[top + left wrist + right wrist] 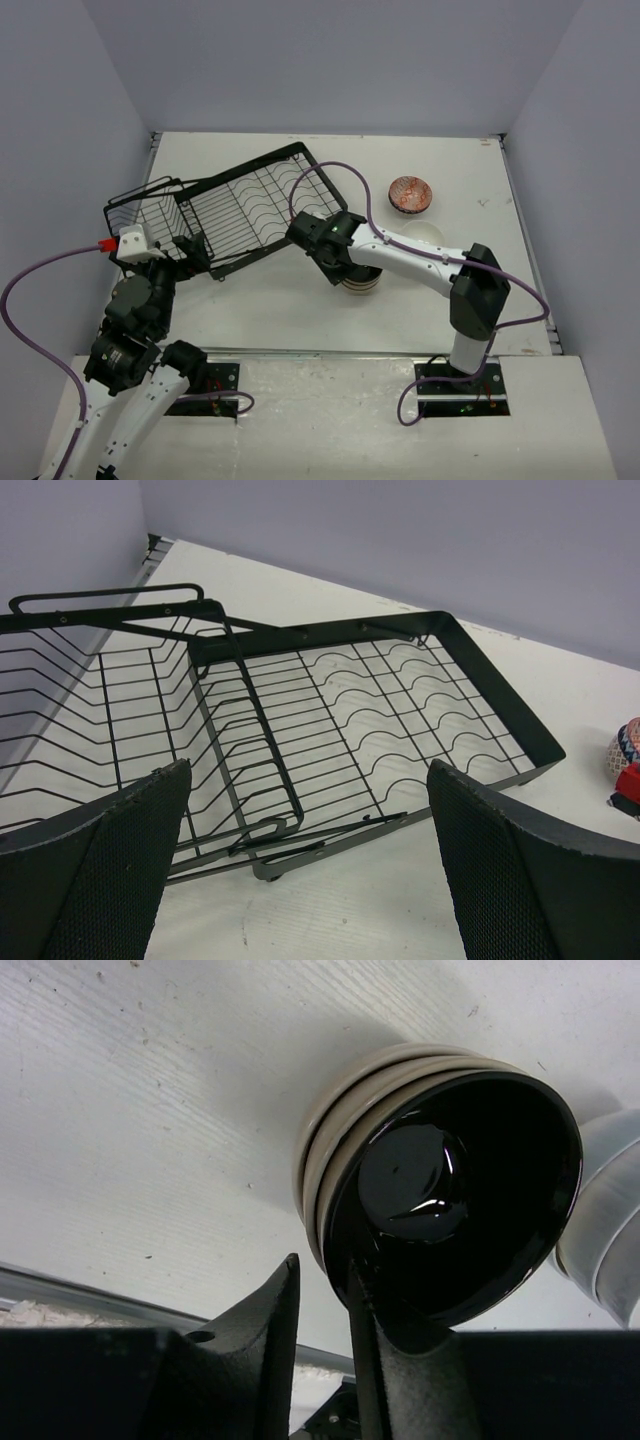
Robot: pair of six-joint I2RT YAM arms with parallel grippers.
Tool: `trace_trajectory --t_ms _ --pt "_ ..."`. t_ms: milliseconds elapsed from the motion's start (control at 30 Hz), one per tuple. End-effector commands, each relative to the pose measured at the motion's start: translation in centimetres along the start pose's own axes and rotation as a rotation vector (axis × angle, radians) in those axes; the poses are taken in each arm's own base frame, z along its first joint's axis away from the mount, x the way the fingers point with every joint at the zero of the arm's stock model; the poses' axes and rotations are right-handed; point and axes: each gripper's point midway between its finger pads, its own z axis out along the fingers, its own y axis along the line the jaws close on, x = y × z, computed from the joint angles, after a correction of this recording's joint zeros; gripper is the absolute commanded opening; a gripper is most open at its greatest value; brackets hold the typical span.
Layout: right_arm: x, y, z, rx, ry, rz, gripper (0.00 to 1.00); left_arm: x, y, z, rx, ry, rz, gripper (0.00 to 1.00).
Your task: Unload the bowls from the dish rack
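The black wire dish rack (250, 200) lies skewed at the back left, and no bowl shows in it (350, 710). A stack of beige bowls with black insides (362, 282) stands on the table in the middle. My right gripper (338, 262) is down at its left edge. In the right wrist view the right gripper (322, 1260) straddles the rim of the top bowl (450, 1190): one finger is inside, the other stands just clear of the outer wall, so it is open. My left gripper (310, 770) is wide open and holds nothing, hovering by the rack's near corner (190, 245).
A bowl with a red-brown speckled inside (410, 195) and a white bowl (422, 236) stand right of the rack. The white bowl (600, 1250) sits close to the beige stack. Walls enclose the table on three sides.
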Motion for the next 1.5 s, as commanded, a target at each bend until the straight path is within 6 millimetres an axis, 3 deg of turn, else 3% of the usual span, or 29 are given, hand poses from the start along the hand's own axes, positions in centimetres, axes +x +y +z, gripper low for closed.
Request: trace_trajectory --t_ms 0,100,167,233,267,300,367,400,433,500,533,600,633,667,700,733,867,967,1167,1467 --pt "-1.6 -1.3 -3.1 0.022 -0.115 0.056 0.28 -0.2 0.2 0.3 -0.018 -0.012 0.004 1.0" --pt "-3.2 -2.9 -6.2 0.039 -0.224 0.103 0.36 -0.1 0.7 0.5 -0.054 0.003 0.011 1.0" --pt "-4.1 -5.3 -9.0 0.07 -0.329 0.175 0.38 -0.7 1.6 0.5 -0.12 0.001 0.002 1.0" --pt "-4.2 -7.8 -10.4 0.095 -0.394 0.259 0.4 -0.1 2.3 0.7 -0.182 0.05 0.022 1.0" --pt "-3.8 -9.3 -12.4 0.079 -0.461 0.311 0.41 -0.3 2.8 0.6 -0.213 0.054 0.025 1.0" --pt "-3.4 -10.4 -13.2 0.077 -0.493 0.349 0.42 -0.5 2.7 0.7 -0.221 0.063 0.03 1.0" --pt "-1.8 -13.4 -13.1 0.1 -0.52 0.444 0.42 -0.6 2.7 0.8 -0.227 0.058 0.03 1.0" --pt "-0.5 -15.2 -15.0 0.097 -0.586 0.507 0.44 -0.9 2.6 1.0 -0.229 0.054 0.029 1.0" --pt "1.0 -17.0 -14.3 0.14 -0.578 0.558 0.45 -0.9 2.8 1.0 -0.238 0.055 0.04 1.0" --pt "3.5 -19.2 -16.3 0.16 -0.657 0.63 0.48 -1.9 3.5 0.8 -0.295 0.046 0.053 1.0" --pt "4.8 -20.0 -16.1 0.187 -0.659 0.654 0.52 -2.3 3.7 0.8 -0.311 0.041 0.053 1.0" --pt "6.6 -21.2 -17.2 0.213 -0.714 0.703 0.66 -3.0 3.6 0.7 -0.308 0.035 0.057 1.0" --pt "8.5 -22.3 -18.5 0.247 -0.772 0.759 0.84 -3.5 3.5 0.5 -0.302 0.033 0.056 1.0" --pt "9.6 -22.9 -19.1 0.265 -0.799 0.794 0.91 -3.8 3.4 0.4 -0.297 0.029 0.052 1.0" --pt "10.7 -23.2 -19.1 0.276 -0.813 0.818 0.98 -4.0 3.4 0.2 -0.294 0.025 0.054 1.0" --pt "12.3 -23.6 -20.1 0.265 -0.877 0.85 0.99 -3.8 3.5 0.1 -0.291 0.023 0.055 1.0" --pt "16.7 -25.3 -20.6 0.351 -0.947 0.907 0.99 -3.8 3.9 -0.8 -0.252 -0.03 0.038 1.0" --pt "18.6 -25.3 -20.5 0.34 -0.982 0.923 0.99 -3.1 3.6 -1.0 -0.208 -0.023 0.05 1.0" --pt "19.3 -25.4 -21.0 0.327 -1.038 0.933 0.99 -2.4 2.9 -1.2 -0.16 -0.001 0.053 1.0" --pt "18.2 -24.9 -20.9 0.302 -1.047 0.889 0.99 -1.6 1.9 -0.5 -0.114 -0.019 0.015 1.0"
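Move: The right hand is at the near left rim of the black bowl on its stack; the bowl's middle lies about 4 cm ahead, 5 cm to the right and 2 cm below. From this hand, the white bowls stand about 19 cm right and 8 cm ahead, the patterned bowls 18 cm right and 20 cm ahead, both slightly lower. From the left hand, the black bowl is some 37 cm right, 4 cm ahead and 19 cm below. The right hand, its fingers astride the black bowl's rim and only slightly open, rises clear of the stack first and then sweeps fast to the right, high past the near side of the white bowls, ending some 31 cm to the right, 20 cm higher and about 9 cm back, fingers opened wide and wrist swung up by roughly 60 degrees from pointing down, turning clockwise as well. Meanwhile the empty left hand dips, rises and settles about 3 cm to its left, fingers still wide open, away from the bowls. ##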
